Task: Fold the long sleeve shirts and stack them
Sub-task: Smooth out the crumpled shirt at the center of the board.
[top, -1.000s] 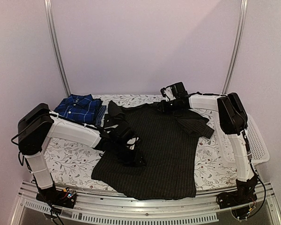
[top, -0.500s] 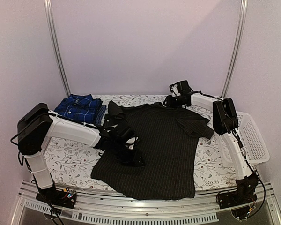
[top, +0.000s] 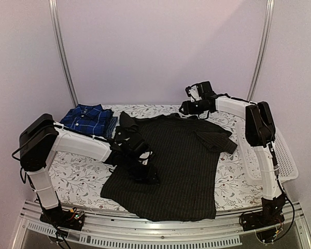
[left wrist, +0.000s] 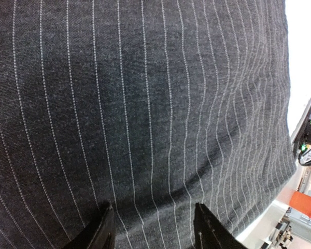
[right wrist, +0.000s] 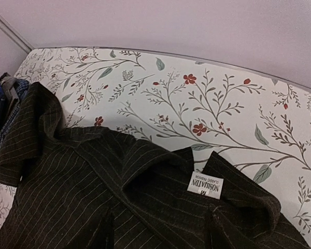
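Note:
A black pinstriped long sleeve shirt lies spread flat across the table, collar at the far edge. Its right sleeve is folded in over the body. My left gripper rests low on the shirt's left part; in the left wrist view it is open, with the pinstriped cloth flat beneath the spread fingers. My right gripper hovers over the collar; in the right wrist view it is open and empty, above the collar and its white label. A folded blue plaid shirt sits at the far left.
A white mesh basket stands along the table's right edge. The floral tablecloth shows on both sides of the black shirt. Metal posts rise at the back corners, with the wall close behind.
My right gripper has opened, let go of the shirt's collar area and lifted up and back from it. The left arm has stayed in place.

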`<state>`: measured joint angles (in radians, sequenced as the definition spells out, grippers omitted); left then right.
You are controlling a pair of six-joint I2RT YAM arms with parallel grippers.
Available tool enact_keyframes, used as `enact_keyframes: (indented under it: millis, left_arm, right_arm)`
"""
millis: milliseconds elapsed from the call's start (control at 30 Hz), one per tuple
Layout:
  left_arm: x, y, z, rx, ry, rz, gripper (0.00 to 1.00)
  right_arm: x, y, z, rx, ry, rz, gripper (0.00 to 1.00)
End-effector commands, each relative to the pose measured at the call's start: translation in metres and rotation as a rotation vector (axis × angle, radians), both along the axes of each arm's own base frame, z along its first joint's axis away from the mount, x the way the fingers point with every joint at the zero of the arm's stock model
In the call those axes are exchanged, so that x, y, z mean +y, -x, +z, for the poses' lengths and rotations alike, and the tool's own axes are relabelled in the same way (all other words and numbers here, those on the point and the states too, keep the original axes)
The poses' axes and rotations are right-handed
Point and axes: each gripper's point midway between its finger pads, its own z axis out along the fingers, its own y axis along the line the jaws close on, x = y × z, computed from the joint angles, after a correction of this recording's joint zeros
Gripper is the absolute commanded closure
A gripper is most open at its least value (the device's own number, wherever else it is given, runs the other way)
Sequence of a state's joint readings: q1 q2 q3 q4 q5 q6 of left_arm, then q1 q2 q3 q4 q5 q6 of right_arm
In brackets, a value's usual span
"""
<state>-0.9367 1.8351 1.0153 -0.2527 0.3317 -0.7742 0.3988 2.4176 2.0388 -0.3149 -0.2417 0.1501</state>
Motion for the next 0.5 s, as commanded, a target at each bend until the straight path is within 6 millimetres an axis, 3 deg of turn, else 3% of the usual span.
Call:
enact_keyframes:
  millis: [0,100,233,467]
  left_arm:
    - [0.008,-0.003,-0.006,0.008,-0.032,0.008,0.48]
    - [0.01,-0.002,-0.007,0.011,-0.034,0.01,0.48]
    - [0.011,-0.001,-0.008,0.013,-0.035,0.007,0.48]
    - [0.013,0.0,-0.008,0.011,-0.034,0.01,0.48]
  right_arm:
    - [0.028,0.041,0.033,-0.054,0.021,0.097,0.47]
    - [0.039,0.063,0.022,-0.008,0.007,0.128,0.62]
    - [0.043,0.07,-0.003,0.057,-0.002,0.129,0.85]
    - [0.036,0.045,-0.047,0.127,0.026,0.055,0.94]
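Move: The dark striped shirt's upper back, just inside the collar, lies about 2 cm back, 5 cm to the left and 8 cm below the right hand. The white collar label is roughly 3 cm ahead of that hand, the bunched left sleeve 2 cm back and 29 cm left, the folded right sleeve 13 cm back and 17 cm right. From the left hand, that upper back lies some 36 cm ahead and 9 cm right. Over the shirt's collar, the raised right hand sweeps back about 7 cm and left 5 cm, rising slightly before it sinks some 4 cm towards the upper back and at the last turns forward again. Its open fingers close nearly shut on the way. The left hand stays put, fingers half open, resting on the lower shirt. ##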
